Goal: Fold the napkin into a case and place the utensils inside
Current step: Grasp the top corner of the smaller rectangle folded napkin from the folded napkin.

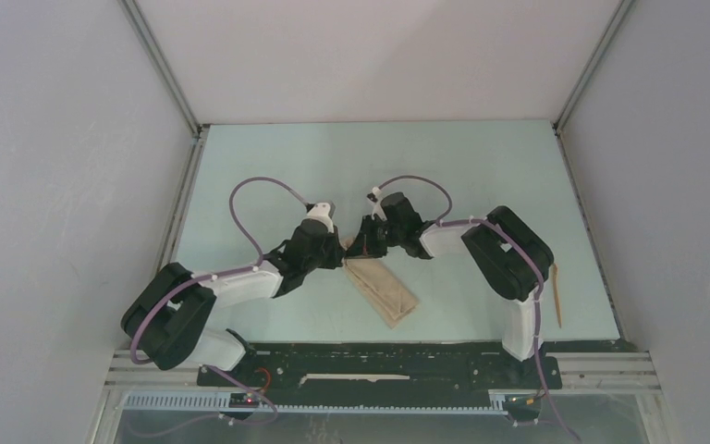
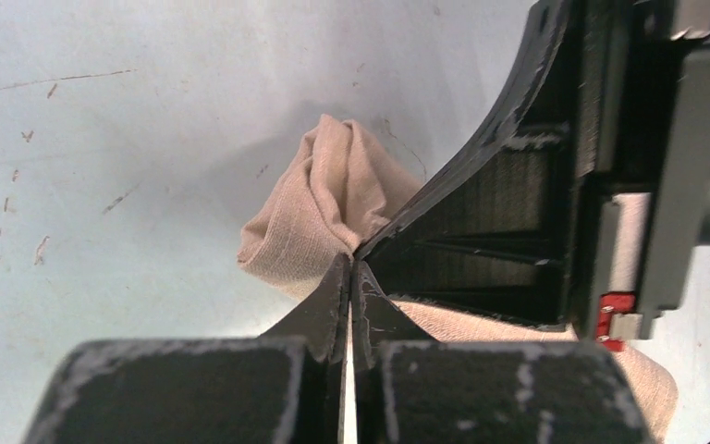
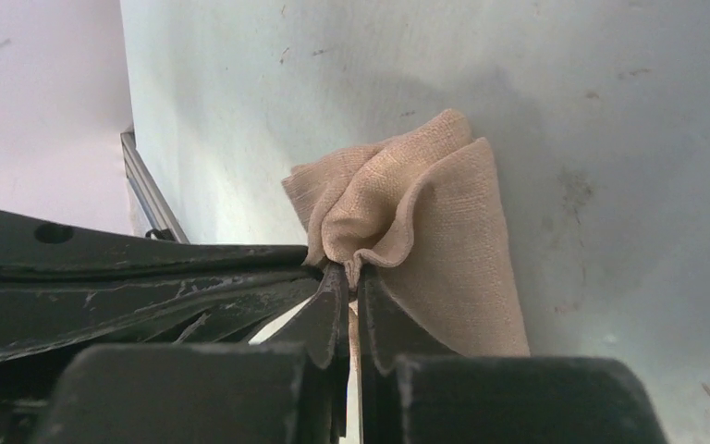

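The napkin (image 1: 386,291) lies mid-table as a narrow folded beige-tan strip, slanting from the grippers toward the front. Its far end is bunched up where both grippers meet. My left gripper (image 1: 342,252) (image 2: 351,264) is shut, with the puckered cloth (image 2: 319,213) gathered at its tips. My right gripper (image 1: 359,248) (image 3: 353,270) is shut on a small raised fold of the same cloth (image 3: 453,231), tip to tip with the left one. The utensils (image 1: 556,294) show as a thin orange-brown stick shape on the table right of the right arm, away from both grippers.
The pale green table (image 1: 268,185) is walled by white panels with metal rails at left (image 1: 185,199) and right (image 1: 584,199). The right arm's black elbow (image 1: 508,252) stands between the napkin and the utensils. The arm bases sit on a black bar (image 1: 379,365) at the front edge.
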`<state>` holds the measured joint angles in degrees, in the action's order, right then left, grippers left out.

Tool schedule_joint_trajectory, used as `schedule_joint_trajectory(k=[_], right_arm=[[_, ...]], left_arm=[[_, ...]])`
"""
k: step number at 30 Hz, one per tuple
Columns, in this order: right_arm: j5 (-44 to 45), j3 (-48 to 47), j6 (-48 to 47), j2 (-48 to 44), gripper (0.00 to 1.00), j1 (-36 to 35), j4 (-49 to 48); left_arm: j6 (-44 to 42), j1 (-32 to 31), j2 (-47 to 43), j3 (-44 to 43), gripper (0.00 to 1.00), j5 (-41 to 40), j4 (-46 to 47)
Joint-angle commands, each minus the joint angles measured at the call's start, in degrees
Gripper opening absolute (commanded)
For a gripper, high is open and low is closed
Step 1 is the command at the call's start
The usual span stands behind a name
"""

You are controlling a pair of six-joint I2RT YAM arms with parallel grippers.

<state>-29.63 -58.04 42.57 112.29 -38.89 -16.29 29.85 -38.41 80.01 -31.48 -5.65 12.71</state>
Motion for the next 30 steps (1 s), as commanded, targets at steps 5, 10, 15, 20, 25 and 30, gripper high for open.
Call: schedule_joint_trajectory(k=[5, 10, 15, 20, 25, 30], right_arm=[[-4.6, -1.6, 3.8, 8.4, 0.02, -2.9, -13.6], [-8.4, -0.5, 2.7, 6.0, 0.2, -1.2, -11.9], [-10.4, 2.1, 1.7, 0.9, 0.35, 0.8, -9.8], [-10.2, 2.2, 0.5, -1.8, 0.4, 2.0, -7.7], [-9.8, 1.3, -0.1, -0.4, 0.42, 2.5, -7.3], [-9.6, -0.2, 0.5, 1.7, 0.33, 2.3, -8.2]], left_arm=[[2.4, 2.2, -1.0, 2.5, 0.0, 0.2, 4.9], [2.9, 2.2, -2.1, 4.1, 0.0, -0.5, 5.8], [2.7, 2.3, -3.0, 5.4, 0.0, -1.0, 5.6], [2.8, 2.3, -3.1, 6.2, 0.0, -0.7, 5.8], [2.6, 2.3, -3.4, 6.3, 0.0, -0.2, 6.0], [2.4, 2.3, -4.1, 6.2, 0.0, -0.2, 6.0]])
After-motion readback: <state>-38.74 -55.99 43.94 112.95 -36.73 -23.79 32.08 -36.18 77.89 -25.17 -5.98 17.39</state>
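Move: The napkin's top corner is already pinched in the left fingertips, and the right fingertips are shut on the same spot, against the left ones. From the left hand the folded napkin's body lies about 5 cm back, 8 cm to the right and 3 cm below; its crumpled top end sticks out some 3 cm ahead and a little lower. From the right hand the body is about 6 cm back, 7 cm to the right and 2 cm below. Leftward and down together go both hands, roughly 2 cm, the left keeping its shut pinch on the napkin's top corner. The right then opens its fingers to about two-fifths, lets go of the cloth and backs off to the right about as far, rising 3 cm and rolling slightly, while the left sinks a bit more and stays there, holding. ##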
